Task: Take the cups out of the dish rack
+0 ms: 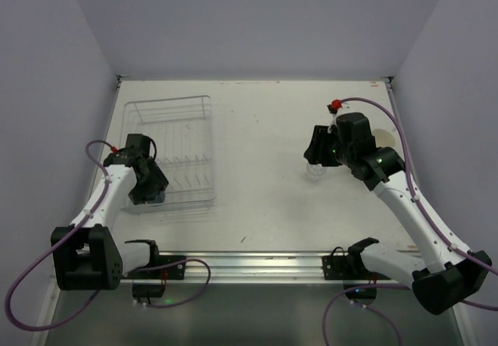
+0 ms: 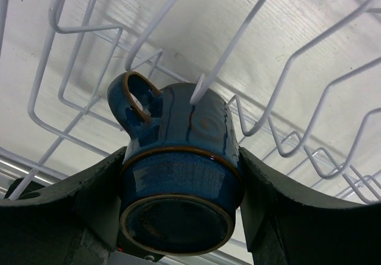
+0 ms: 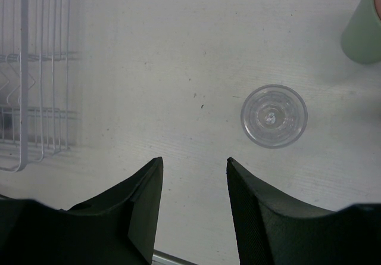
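The white wire dish rack [image 1: 167, 140] lies at the left of the table. At its near left corner my left gripper [image 1: 149, 186] is shut on a dark blue glazed handled mug [image 2: 178, 122]. The mug is turned with its base towards the wrist camera, and both fingers [image 2: 104, 181] press on its sides among the rack's wires [image 2: 286, 86]. My right gripper [image 3: 193, 161] hangs open over the bare table at the right, with nothing between its fingers. A clear glass [image 3: 274, 115] stands on the table just beyond it. A mint-green cup [image 3: 363, 33] stands further off.
The rack's left and far sides [image 1: 128, 113] run close to the left and far walls. The arms' mounting rail [image 1: 257, 264] runs along the near table edge. In the top view the clear glass [image 1: 315, 172] sits just under the right gripper [image 1: 317, 153].
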Controlling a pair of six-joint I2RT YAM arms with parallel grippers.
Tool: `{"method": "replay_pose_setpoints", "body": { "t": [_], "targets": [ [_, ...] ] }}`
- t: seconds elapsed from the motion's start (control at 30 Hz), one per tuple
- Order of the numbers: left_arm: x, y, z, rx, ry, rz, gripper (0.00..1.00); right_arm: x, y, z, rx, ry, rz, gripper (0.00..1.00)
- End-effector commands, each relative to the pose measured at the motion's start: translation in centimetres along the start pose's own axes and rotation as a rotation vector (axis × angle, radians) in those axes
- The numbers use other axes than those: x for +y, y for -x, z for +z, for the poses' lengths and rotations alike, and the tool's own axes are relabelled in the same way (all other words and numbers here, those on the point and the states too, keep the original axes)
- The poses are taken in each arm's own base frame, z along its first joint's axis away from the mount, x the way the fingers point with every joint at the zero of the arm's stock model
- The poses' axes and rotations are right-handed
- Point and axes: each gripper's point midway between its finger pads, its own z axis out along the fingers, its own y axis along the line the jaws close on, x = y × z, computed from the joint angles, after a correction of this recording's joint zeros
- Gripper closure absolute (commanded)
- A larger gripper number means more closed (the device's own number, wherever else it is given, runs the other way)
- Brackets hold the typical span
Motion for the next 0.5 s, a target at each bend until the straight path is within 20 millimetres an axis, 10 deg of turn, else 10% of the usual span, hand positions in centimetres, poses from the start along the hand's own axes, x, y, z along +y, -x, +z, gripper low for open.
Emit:
{"method": "replay_pose_setpoints", "body": {
  "t": [0.0, 0.47],
  "targets": [
    [-1.3, 0.7, -2.5, -0.02, -0.089, 0.005, 1.0, 0.4, 0.6, 0.1, -0.012, 0.015, -0.019, 0.5],
    [-6.5, 1.1, -9.9, -0.094, -0.444, 0.023, 1.0, 1.2, 0.5, 1.4, 0.049, 0.034, -0.021, 0.5]
  ]
}}
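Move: The left gripper already holds the blue mug low in the dish rack, the mug's middle about 2 cm below the hand; the rack's middle lies some 11 cm ahead and 6 to the right, 3 lower. The waiting right gripper is roughly 47 cm to the right, 6 ahead and 16 higher. From the right hand, the mug lies about 47 cm left, 6 back and 18 below, and the clear glass stands about 2 ahead, 3 right, 18 below. Upward, gathering speed, the left hand lifts the blue mug some 7 cm out from among the rack's wires, then also veers about 4 cm right, towards the waiting right gripper. Its fingers keep their grip while the wrist swings them some 15 degrees forward and to the right. The right hand, empty and half open, sinks a little under 2 cm. ##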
